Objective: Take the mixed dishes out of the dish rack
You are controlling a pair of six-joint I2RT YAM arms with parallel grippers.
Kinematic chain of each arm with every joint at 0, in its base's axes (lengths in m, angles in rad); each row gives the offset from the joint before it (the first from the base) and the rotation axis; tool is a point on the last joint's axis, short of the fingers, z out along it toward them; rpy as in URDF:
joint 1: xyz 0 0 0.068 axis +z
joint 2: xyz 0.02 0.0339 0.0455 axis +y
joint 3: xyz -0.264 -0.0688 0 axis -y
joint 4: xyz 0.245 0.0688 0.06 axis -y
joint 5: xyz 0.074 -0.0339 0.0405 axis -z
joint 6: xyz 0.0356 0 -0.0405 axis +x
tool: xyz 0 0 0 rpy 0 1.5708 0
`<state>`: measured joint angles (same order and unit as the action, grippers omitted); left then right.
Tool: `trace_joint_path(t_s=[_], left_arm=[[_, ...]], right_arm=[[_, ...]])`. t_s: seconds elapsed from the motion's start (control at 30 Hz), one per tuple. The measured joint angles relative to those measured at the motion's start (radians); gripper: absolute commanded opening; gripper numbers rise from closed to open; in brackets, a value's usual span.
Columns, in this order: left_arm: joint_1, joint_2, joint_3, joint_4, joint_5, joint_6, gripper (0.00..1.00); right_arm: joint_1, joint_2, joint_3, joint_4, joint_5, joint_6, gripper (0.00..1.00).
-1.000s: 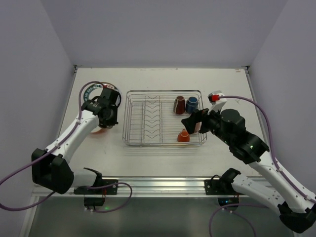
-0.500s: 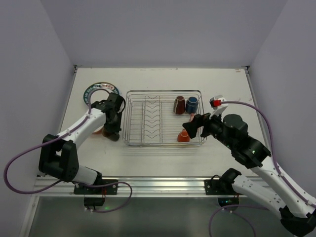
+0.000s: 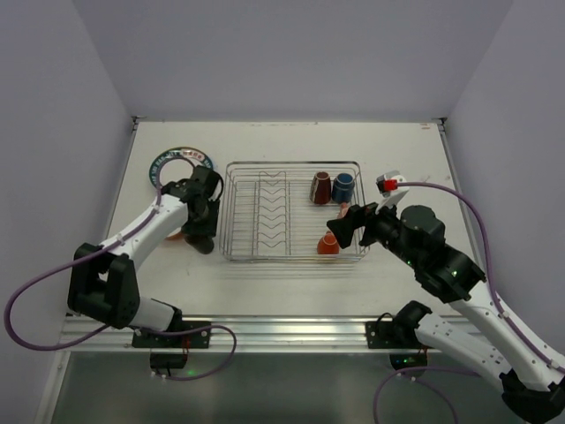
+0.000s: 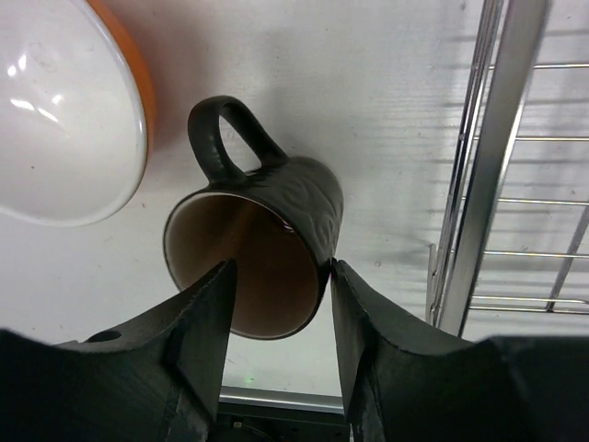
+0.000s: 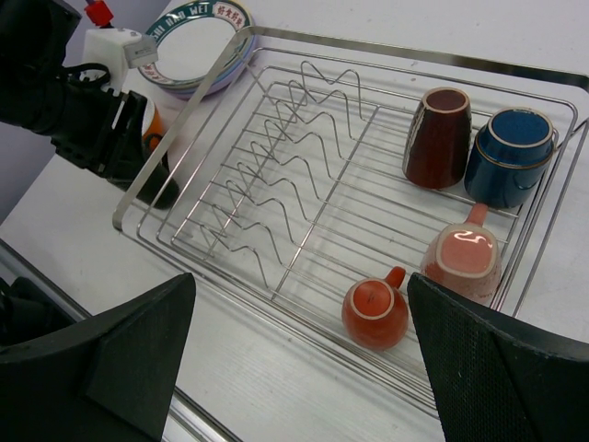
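The black mug [image 4: 276, 221] stands on the table just left of the dish rack [image 3: 291, 163], beside the orange bowl [image 4: 64, 110]. My left gripper [image 4: 281, 267] is open over it. One finger hangs over the mug's mouth and the other is at its outer wall. Maroon [image 5: 437, 138], blue [image 5: 511, 157], pink [image 5: 465, 261] and orange [image 5: 375, 313] mugs lie in the rack's right end. My right gripper [image 5: 299, 304] hangs wide open above the rack's right end near the pink mug, with nothing between its fingers.
A stack of plates [image 3: 177, 163] lies on the table at the back left, beyond the bowl. The rack's zigzag dividers [image 5: 276, 157] hold nothing. The rack's left wall [image 4: 479, 184] runs close to the black mug.
My left arm came down a little beside the rack's left side. Its jaws have opened off the black mug's wall. The right gripper barely shifted.
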<state>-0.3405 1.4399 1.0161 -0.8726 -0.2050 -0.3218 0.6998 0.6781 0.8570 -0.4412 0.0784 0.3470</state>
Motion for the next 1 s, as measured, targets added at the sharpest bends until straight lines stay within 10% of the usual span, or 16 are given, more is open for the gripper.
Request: trace_joint_path(t_s=[0.37,0.5,0.8,1.0], left_arm=[[-0.002,-0.176,0.018,-0.013,-0.012,0.0,0.65],[-0.021,-0.207,0.05,-0.035,-0.019,0.003,1.0],[-0.293,-0.233,0.292,0.034,-0.016,-0.037,1.0],[-0.497,0.022,0.47,0.127,-0.051,-0.079,1.0]], right_arm=[[0.0,0.0,0.0,0.001,0.0,0.0,0.99],[0.0,0.0,0.0,0.0,0.004,0.0,0.99],[-0.001,-0.051,-0.034,0.008,0.206,0.035,0.99],[-0.028,-0.089,-0.055,-0.002,0.413,0.093,0.99]])
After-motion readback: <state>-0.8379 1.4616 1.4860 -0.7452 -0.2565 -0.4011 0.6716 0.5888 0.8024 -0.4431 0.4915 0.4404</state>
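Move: The dark mug stands right under the left hand's fingers, its middle about 4 cm below and 2 cm to the left; the orange bowl lies some 10 cm left and 5 cm ahead. The maroon mug in the rack is about 31 cm right and 11 cm ahead, with the orange mug about 32 cm right and 4 cm back. From the right hand the maroon mug is some 16 cm ahead, 3 cm left and 22 cm below. The dark mug is left behind as the left fingers, already half open at its rim, spread fully and lift clear; the hand climbs about 17 cm, then sweeps some 21 cm right over the rack towards the maroon mug, its fingers tilting up forward and turning clockwise. Late on, the open right hand backs off about 8 cm to the right, slightly forward, turning clockwise. ##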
